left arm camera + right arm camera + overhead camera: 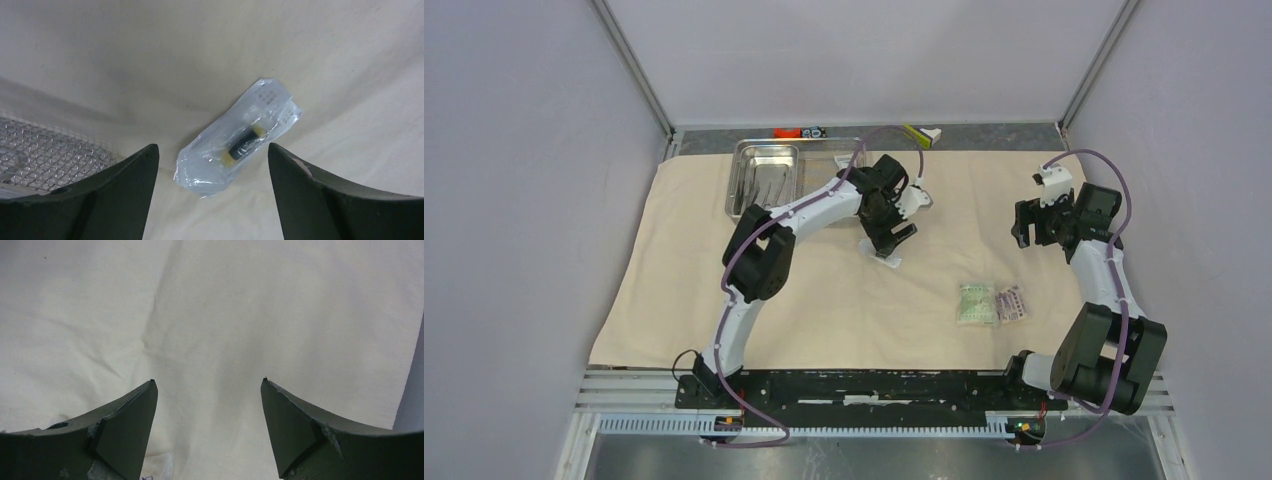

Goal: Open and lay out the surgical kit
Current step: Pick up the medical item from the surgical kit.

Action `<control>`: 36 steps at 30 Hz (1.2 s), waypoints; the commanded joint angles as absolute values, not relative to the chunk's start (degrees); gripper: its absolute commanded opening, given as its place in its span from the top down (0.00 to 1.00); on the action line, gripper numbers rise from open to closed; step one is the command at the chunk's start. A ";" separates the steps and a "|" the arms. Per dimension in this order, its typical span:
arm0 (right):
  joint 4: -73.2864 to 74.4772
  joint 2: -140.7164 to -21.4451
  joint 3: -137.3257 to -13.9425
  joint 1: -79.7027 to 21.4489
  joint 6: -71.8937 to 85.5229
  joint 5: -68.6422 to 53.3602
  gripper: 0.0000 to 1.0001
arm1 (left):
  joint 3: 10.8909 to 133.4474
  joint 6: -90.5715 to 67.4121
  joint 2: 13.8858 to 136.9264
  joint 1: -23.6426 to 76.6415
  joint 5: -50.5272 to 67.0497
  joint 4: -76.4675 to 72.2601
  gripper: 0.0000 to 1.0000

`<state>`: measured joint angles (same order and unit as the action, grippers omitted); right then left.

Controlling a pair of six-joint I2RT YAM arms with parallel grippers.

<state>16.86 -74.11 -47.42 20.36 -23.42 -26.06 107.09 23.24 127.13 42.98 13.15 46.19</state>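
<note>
The beige cloth wrap (pixel 824 300) lies spread flat over the table. At its back left stands the steel tray (pixel 736 180), with thin metal instruments (pixel 762 186) inside. My left gripper (pixel 887 243) hangs open just above a clear sealed packet (pixel 886 259). In the left wrist view that packet (pixel 240 137) holds a black and yellow piece and lies on the cloth (pixel 325 60) between and ahead of the left gripper (pixel 212 146), untouched. A mesh inner tray (pixel 40 155) shows at the left. Two more packets (pixel 977 302) lie at the front right. My right gripper (pixel 1024 226) (pixel 207 382) is open over bare cloth (pixel 210 315).
A yellow-green and white object (pixel 921 135) and small orange and black pieces (pixel 799 132) lie on the grey strip behind the cloth. Grey walls close in the left, right and back. A slotted rail (pixel 874 385) runs along the near edge.
</note>
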 commanded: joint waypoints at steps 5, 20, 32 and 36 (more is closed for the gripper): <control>16.21 -74.49 -47.37 20.57 -23.81 -27.37 0.17 | 105.41 29.65 125.59 42.01 12.13 46.60 0.17; 16.34 -74.93 -47.41 20.57 -23.91 -27.32 0.17 | 101.49 33.62 124.85 42.01 16.70 47.20 0.30; 16.62 -75.55 -47.55 20.57 -24.17 -27.27 0.17 | 104.36 36.32 124.91 42.01 20.40 50.70 0.64; 16.66 -75.56 -47.48 20.57 -24.17 -27.32 0.16 | 105.42 38.64 124.85 42.60 22.13 52.54 0.78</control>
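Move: The medical item, a small clear packet lying slantwise on the cloth, is almost under the left hand: about 3 cm back, 1 cm left and 4 cm below it. The metal tray's middle is some 24 cm left of that hand and 18 cm ahead; the green packet lies about 20 cm right and 14 cm back, the purple one about 29 cm right and 15 cm back. From the right hand, the medical item is roughly 32 cm left, 3 cm back and 11 cm below. Down and to the left, about 3 cm each way, the left hand settles onto the medical item while easing slightly back. Its fingers then close from wide open to roughly a quarter open and pinch the packet's film near the end towards the tray. As they close, the hand draws back another centimetre and turns some 10 degrees clockwise overall. ##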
